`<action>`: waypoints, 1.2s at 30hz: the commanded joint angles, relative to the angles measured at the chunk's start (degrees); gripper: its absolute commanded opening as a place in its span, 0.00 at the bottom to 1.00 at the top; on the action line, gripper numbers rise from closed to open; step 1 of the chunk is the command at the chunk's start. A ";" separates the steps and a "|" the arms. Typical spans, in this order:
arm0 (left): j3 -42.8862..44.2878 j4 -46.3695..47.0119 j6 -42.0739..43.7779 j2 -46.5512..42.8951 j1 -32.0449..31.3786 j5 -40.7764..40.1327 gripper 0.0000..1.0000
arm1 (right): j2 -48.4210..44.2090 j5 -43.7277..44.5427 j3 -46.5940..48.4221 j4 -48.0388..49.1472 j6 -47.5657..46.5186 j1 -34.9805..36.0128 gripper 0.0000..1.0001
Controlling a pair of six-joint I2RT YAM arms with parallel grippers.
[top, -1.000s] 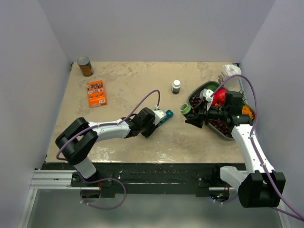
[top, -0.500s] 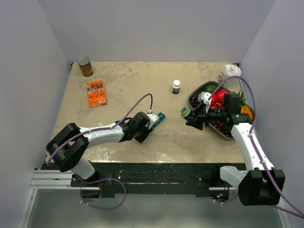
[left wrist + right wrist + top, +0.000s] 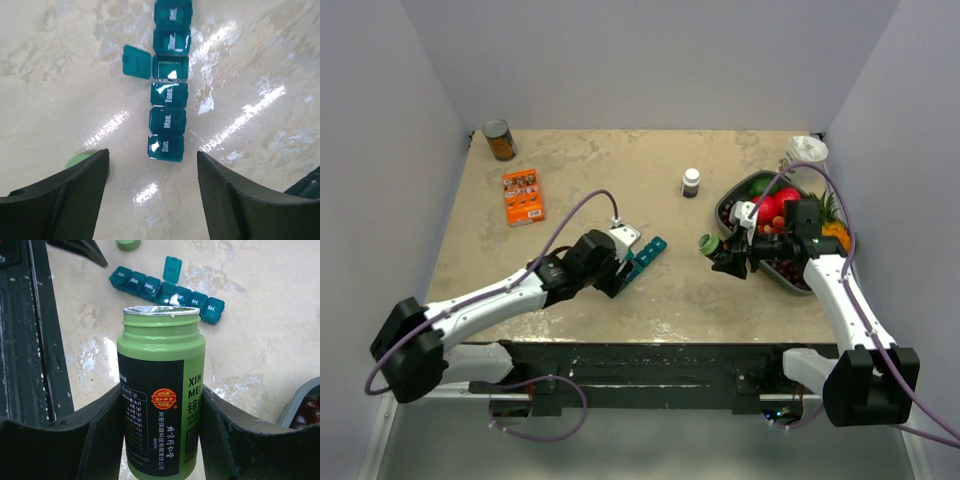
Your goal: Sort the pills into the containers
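Observation:
The containers (image 3: 644, 256) are one slim teal strip lying on the table, with day labels on the lids. In the left wrist view the containers (image 3: 168, 107) run away from my left gripper (image 3: 152, 160). One lid (image 3: 137, 61) is flipped open. My left gripper (image 3: 617, 274) is open just short of the strip's near end, touching nothing. My right gripper (image 3: 723, 254) is shut on an uncapped green pill bottle (image 3: 160, 390), held upright to the right of the strip. The bottle (image 3: 708, 242) hangs above the table. No pills show.
A green cap (image 3: 128, 244) lies on the table by the left gripper. A grey fruit tray (image 3: 745, 183) sits behind the right arm. A small dark bottle (image 3: 691, 182) stands at centre back. An orange box (image 3: 523, 195) and a brown tin can (image 3: 500, 140) are at back left.
My left arm has drawn back toward the near left, the strip shifted a little with it, and the left jaws have spread wider. The right gripper with the bottle has dipped a little.

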 commanded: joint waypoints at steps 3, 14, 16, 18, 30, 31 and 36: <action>3.14 -1.95 3.39 -14.27 0.13 -2.12 0.91 | 0.37 9.70 3.36 -1.70 -4.36 9.22 0.01; -3.08 4.71 5.95 -26.14 12.08 -8.37 1.00 | 11.00 19.83 10.74 -2.76 -4.81 20.93 0.01; -5.55 5.69 5.96 -26.50 12.08 -8.37 1.00 | 13.36 20.88 12.23 -2.84 -4.37 22.69 0.01; -6.17 6.31 7.80 -26.32 12.00 -9.24 1.00 | 14.86 21.42 13.64 -3.11 -4.28 24.00 0.01; -6.00 5.78 7.71 -25.09 13.84 -11.80 1.00 | 27.25 28.35 19.61 -0.38 -0.76 30.60 0.00; -6.00 5.78 7.71 -25.18 14.01 -11.97 1.00 | 28.14 28.80 20.14 -0.56 -0.42 30.86 0.00; -5.91 5.78 7.62 -25.27 14.89 -11.80 1.00 | 32.79 30.21 24.36 -2.05 0.99 31.66 0.00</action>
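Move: The right hand holds the open green bottle; the organizer's open Wed. box lies about 15 cm to its left, 2 cm ahead and 15 cm below. From that hand, the white bottle stands some 18 cm ahead and 5 cm left. The left hand is already free above the Sun. end, with the Wed. box about 6 cm ahead and 5 cm right, and the loose green cap 3 cm ahead and 7 cm left, both some 8 cm lower. Still pinching the green bottle, the right hand carries it about 10 cm left and 9 cm down to the organizer, tipping its mouth over leftward by some 30 degrees as the wrist also swings counter-clockwise. The left hand clears out of the way: up, then left and a little forward, sinking slightly to hover high near the cap, fingers opening wide and tilting up. ##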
